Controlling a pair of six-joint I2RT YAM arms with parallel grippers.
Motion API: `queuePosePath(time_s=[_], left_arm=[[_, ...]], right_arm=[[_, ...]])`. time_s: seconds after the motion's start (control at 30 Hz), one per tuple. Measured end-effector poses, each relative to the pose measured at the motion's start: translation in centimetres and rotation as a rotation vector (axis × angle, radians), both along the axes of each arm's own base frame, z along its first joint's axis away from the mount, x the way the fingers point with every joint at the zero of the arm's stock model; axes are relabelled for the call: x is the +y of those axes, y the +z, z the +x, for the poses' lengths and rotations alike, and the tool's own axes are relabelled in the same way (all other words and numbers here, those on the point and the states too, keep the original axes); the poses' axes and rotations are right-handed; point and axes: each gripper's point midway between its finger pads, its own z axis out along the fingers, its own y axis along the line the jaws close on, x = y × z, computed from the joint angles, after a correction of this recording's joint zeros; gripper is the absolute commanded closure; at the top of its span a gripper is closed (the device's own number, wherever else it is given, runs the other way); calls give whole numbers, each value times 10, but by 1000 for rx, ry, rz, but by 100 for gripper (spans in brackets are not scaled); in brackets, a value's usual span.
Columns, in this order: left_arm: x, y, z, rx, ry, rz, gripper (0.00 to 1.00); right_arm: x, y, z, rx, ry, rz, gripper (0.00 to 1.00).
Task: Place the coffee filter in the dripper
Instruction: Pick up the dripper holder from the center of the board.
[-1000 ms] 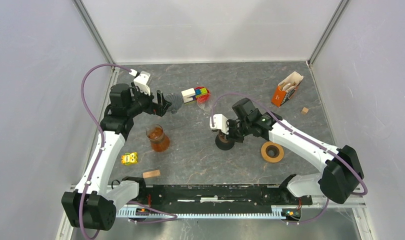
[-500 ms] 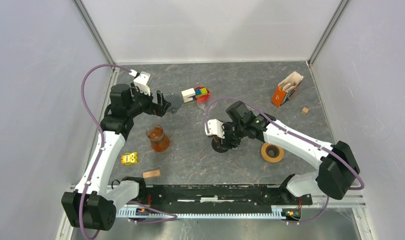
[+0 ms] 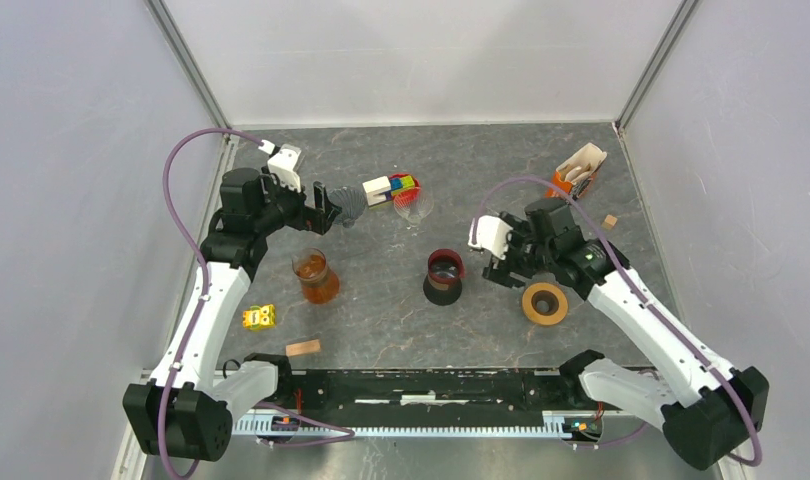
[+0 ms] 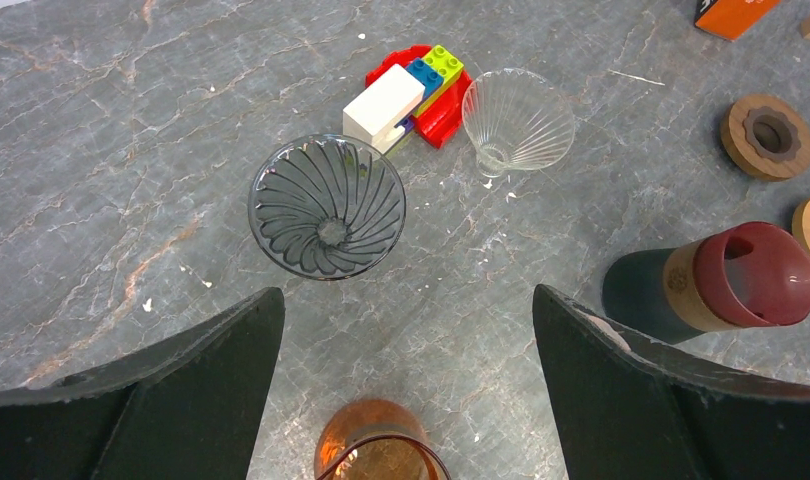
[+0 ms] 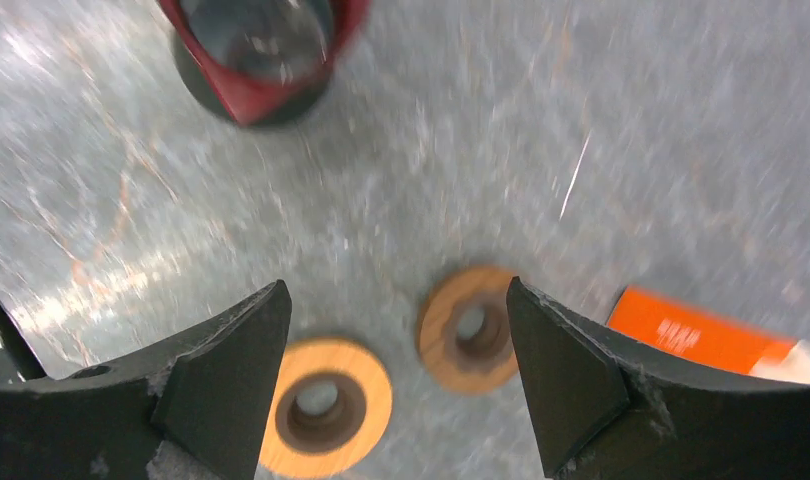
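Observation:
Pale coffee filters (image 3: 584, 164) stick out of an orange box (image 3: 561, 186) at the back right. Its orange corner shows in the right wrist view (image 5: 696, 330). A grey ribbed glass dripper (image 4: 326, 205) stands upright just ahead of my left gripper (image 4: 406, 300), which is open and empty. From above, the dripper (image 3: 352, 205) sits right at that gripper's (image 3: 331, 210) tips. A clear dripper (image 4: 518, 120) stands upright beside the toy bricks. My right gripper (image 5: 395, 290) hangs open and empty over two wooden rings (image 5: 321, 400) (image 5: 471, 328).
A red-lidded dark cup (image 3: 444, 275) stands mid-table. An amber glass (image 3: 316, 277) sits near my left arm. Coloured toy bricks (image 3: 391, 187), a yellow toy (image 3: 259, 317), a wooden block (image 3: 303, 348) and a small cube (image 3: 609, 221) lie around.
My right gripper opened and let go of the red-lidded cup, then swung right to hang over the wooden rings. The left arm has not moved.

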Motion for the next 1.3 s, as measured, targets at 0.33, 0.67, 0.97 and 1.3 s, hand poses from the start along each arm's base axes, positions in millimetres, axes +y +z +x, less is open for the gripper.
queuePosePath(time_s=[0.33,0.67,0.97,1.3], left_arm=[[-2,6,3,-27,-5,-12,0],[-5,9,3,-33,-18,-27,0],[-7,13,3,-48,-27,-32,0],[-7,13,4,-51,-27,-33,0]], right_arm=[[-115,-94,-9,260,-331,-195,19],[-159,-126,-17,399,-414,-237,21],[-161,-150,-26,513,-406,-187,28],[-151,-154,-26,565,-394,-130,75]])
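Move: The right hand is open and empty. The near wooden ring, the dripper holder, lies about 13 cm to its right, 6 cm back towards the base and 16 cm below. The far wooden ring is some 11 cm right, 5 cm ahead and as low; the red-rimmed cup stands roughly 11 cm left and 3 cm back, its middle 10 cm below. From the left hand the dripper holder is about 45 cm right, 16 cm back and 23 cm down. The right fingers end up pinching the dripper holder's rim on its far right side, one finger in the hole and the other outside. To get there the open hand sweeps away from the red-rimmed cup, about 15 cm right and as far down, easing slightly back, while the wrist tips the fingers steeply downward and turns clockwise; the fingers close on the wood only at the end. ##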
